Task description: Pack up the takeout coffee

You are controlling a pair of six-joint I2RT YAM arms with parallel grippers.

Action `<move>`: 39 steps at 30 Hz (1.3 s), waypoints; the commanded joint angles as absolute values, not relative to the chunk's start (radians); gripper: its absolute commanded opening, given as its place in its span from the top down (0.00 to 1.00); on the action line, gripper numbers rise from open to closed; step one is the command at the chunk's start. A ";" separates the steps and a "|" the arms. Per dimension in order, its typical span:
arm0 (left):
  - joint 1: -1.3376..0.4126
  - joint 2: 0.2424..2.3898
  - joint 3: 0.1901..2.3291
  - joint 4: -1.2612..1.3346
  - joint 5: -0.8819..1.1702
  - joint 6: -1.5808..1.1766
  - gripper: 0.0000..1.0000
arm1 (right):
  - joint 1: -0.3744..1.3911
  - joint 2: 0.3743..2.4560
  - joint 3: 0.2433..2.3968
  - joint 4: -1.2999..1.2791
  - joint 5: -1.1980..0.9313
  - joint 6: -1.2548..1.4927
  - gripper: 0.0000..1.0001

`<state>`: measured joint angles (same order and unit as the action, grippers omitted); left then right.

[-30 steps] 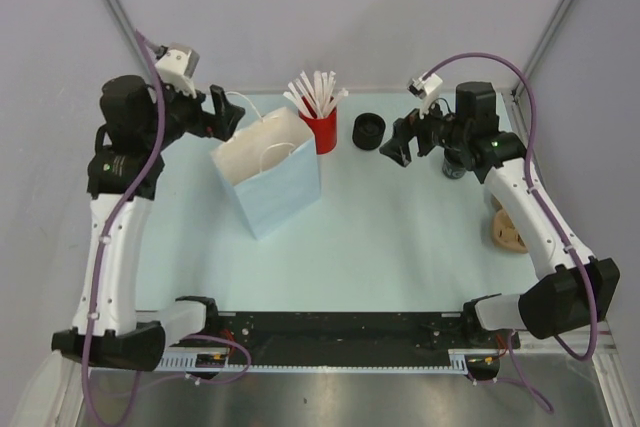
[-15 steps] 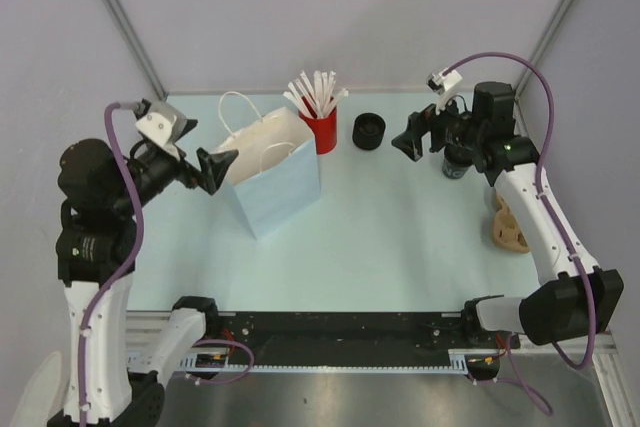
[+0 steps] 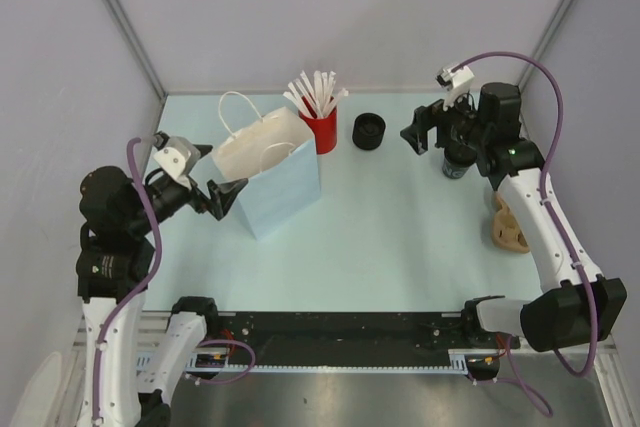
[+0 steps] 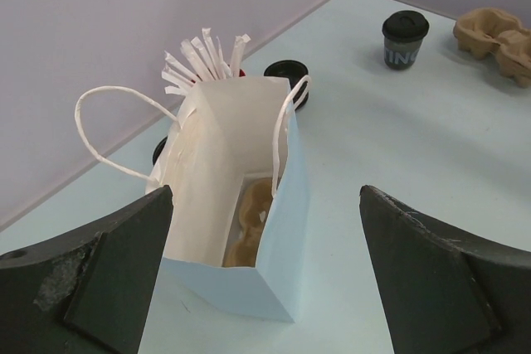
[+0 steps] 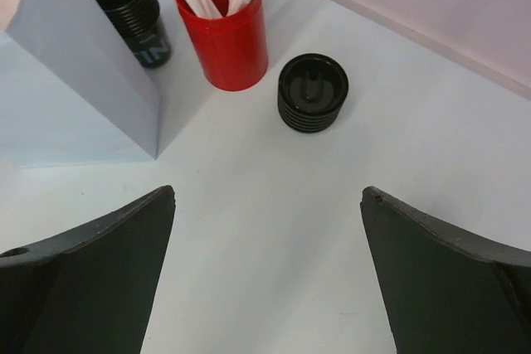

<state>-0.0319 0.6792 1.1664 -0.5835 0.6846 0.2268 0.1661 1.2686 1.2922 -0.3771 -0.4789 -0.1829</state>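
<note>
The takeout coffee (image 4: 405,39) is a black lidded cup with grey lettering, standing at the far right near a tan cardboard tray (image 4: 498,32). In the top view the coffee (image 3: 454,167) is partly hidden under my right arm. The light blue paper bag (image 3: 272,175) stands open, and a tan tray (image 4: 249,220) lies inside it. My left gripper (image 3: 222,194) is open just left of the bag, holding nothing; the wrist view shows the left gripper (image 4: 265,192) looking into the bag's mouth. My right gripper (image 3: 416,133) is open and empty, hovering right of a black stack of lids (image 3: 368,130).
A red cup (image 5: 228,35) of white sticks stands behind the bag. A stack of black cups (image 5: 133,6) sits behind the bag's far side. The second cardboard tray (image 3: 508,227) lies near the right edge. Grey walls close the back and sides.
My left arm has swung toward the front, taking its gripper from the bag's far-left corner to its left side. The right gripper has drifted slightly back and to the right.
</note>
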 commanded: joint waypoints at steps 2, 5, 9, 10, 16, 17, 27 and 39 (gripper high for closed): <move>-0.021 0.701 1.195 -0.609 0.695 0.290 0.01 | 0.140 1.273 1.292 -0.333 -0.419 -0.166 0.00; -0.020 0.669 1.125 -0.606 0.701 0.322 0.01 | 0.140 1.273 1.293 -0.341 -0.419 -0.196 0.01; -0.005 0.627 1.023 -0.566 0.767 0.311 0.00 | 0.137 1.264 1.292 -0.353 -0.417 -0.235 0.01; -0.003 0.627 1.017 -0.565 0.765 0.316 0.01 | 0.127 1.262 1.292 -0.354 -0.423 -0.244 0.01; -0.003 0.667 1.071 -0.655 0.788 0.379 0.01 | 0.095 1.259 1.292 -0.379 -0.476 -0.294 0.01; -0.003 0.661 1.060 -0.658 0.788 0.396 0.01 | 0.094 1.253 1.293 -0.385 -0.474 -0.314 0.01; -0.003 0.650 0.966 -0.683 0.894 0.489 0.01 | 0.115 1.230 1.353 -0.541 -0.468 -0.451 0.00; -0.003 0.635 0.858 -0.586 0.857 0.425 0.01 | 0.138 1.333 1.347 -0.655 -0.278 -0.503 0.00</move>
<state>-0.0116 0.6468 0.8715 -0.6132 0.8268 0.4091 0.1341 1.3087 1.3144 -0.6327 -0.3805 -0.4644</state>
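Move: The centre of the paper bag lies about 12 cm ahead of my left hand, 5 cm to its right and 20 cm below; the red straw cup stands 27 cm ahead and 14 cm to the right. From my right hand the lidded coffee cup is roughly 3 cm ahead, 11 cm right and 20 cm down, the black lid stack 13 cm ahead and 9 cm left, the cup carrier 8 cm back and 23 cm right. I lower my open left hand some 11 cm beside the bag's near corner, down to about its rim, turning it a little clockwise and tipping the fingers slightly down. My right hand, also open, slides right towards the coffee cup, then sinks about 5 cm while easing back a touch and rolling its left side down by 15 degrees. ##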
